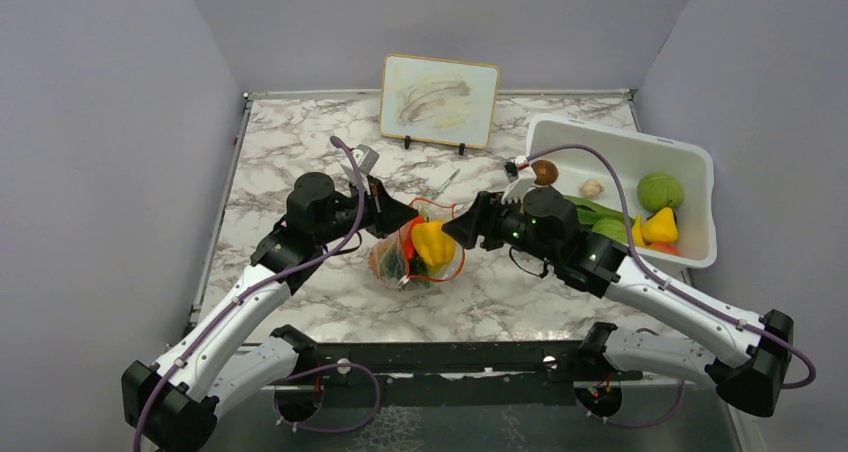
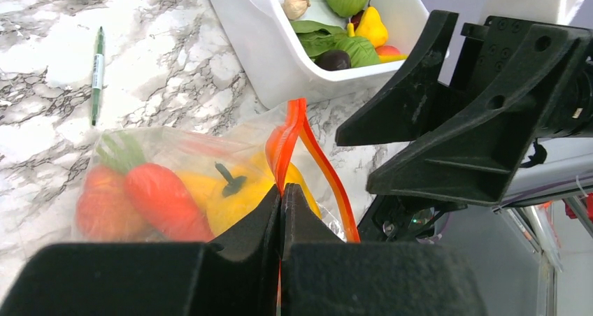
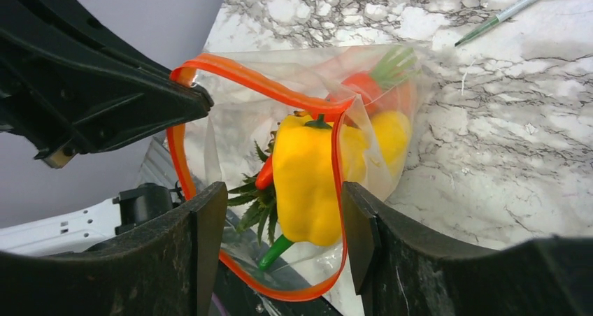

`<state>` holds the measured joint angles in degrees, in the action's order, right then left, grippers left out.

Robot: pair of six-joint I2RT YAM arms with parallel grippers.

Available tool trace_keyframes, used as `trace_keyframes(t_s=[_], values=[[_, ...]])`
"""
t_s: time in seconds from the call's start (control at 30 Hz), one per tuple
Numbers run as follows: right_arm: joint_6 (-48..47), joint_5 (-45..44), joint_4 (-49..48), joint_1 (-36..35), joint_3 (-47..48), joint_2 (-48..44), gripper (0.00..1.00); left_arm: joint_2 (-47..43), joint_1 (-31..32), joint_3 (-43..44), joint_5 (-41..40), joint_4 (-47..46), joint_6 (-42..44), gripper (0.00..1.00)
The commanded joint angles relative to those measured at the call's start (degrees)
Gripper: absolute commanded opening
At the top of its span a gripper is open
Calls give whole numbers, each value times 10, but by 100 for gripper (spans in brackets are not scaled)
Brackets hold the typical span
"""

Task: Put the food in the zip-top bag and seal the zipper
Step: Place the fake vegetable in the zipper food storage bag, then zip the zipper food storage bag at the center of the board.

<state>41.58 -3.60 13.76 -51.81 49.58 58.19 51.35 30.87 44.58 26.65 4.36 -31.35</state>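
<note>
The zip-top bag lies mid-table with its mouth held up and open. My left gripper is shut on the red-orange zipper at the mouth's edge. My right gripper is open at the mouth, its fingers on either side of a yellow pepper. The pepper sits in the opening, close to the right finger and well clear of the left one. Spiky green leaves and a green pod lie beside it. Deeper in the bag are a red-orange piece and another yellow pepper.
A white bin at the right holds more food: a green round piece, a yellow pepper, leaves and a garlic bulb. A thin pen lies behind the bag. A framed board stands at the back.
</note>
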Motion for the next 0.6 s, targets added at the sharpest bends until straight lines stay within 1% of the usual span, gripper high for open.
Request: trace_keyframes(t_s=[0.0, 0.23, 0.4, 0.47, 0.57], values=[[14, 15, 10, -4, -11, -34, 59, 1, 2, 24, 9, -30, 2, 0], [46, 25, -20, -4, -65, -43, 50, 15, 2, 31, 6, -35, 6, 0], [52, 54, -29, -4, -54, -14, 43, 21, 2, 45, 4, -42, 0, 0], [50, 55, -22, -4, -46, -7, 35, 22, 2, 43, 1, -50, -3, 0], [52, 48, -11, -4, -41, -11, 17, 23, 2, 45, 2, -52, -3, 0]])
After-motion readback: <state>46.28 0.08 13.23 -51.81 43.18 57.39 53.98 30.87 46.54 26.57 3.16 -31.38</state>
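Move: The right hand has its open fingers over the zip-top bag's right zipper rim; the nearest stretch lies about 5 cm below and 2 cm back, level sideways. The yellow pepper sits in the bag some 4 cm left, 1 cm ahead and 9 cm down; the red pepper about 8 cm left, 2 cm ahead and 10 down. From the left hand, still pinching the far-left zipper edge, that right rim is roughly 7 cm right, 4 back and 9 below. Down about 4 cm and 2 back, the right hand narrows its fingers around the bag's right zipper rim. ##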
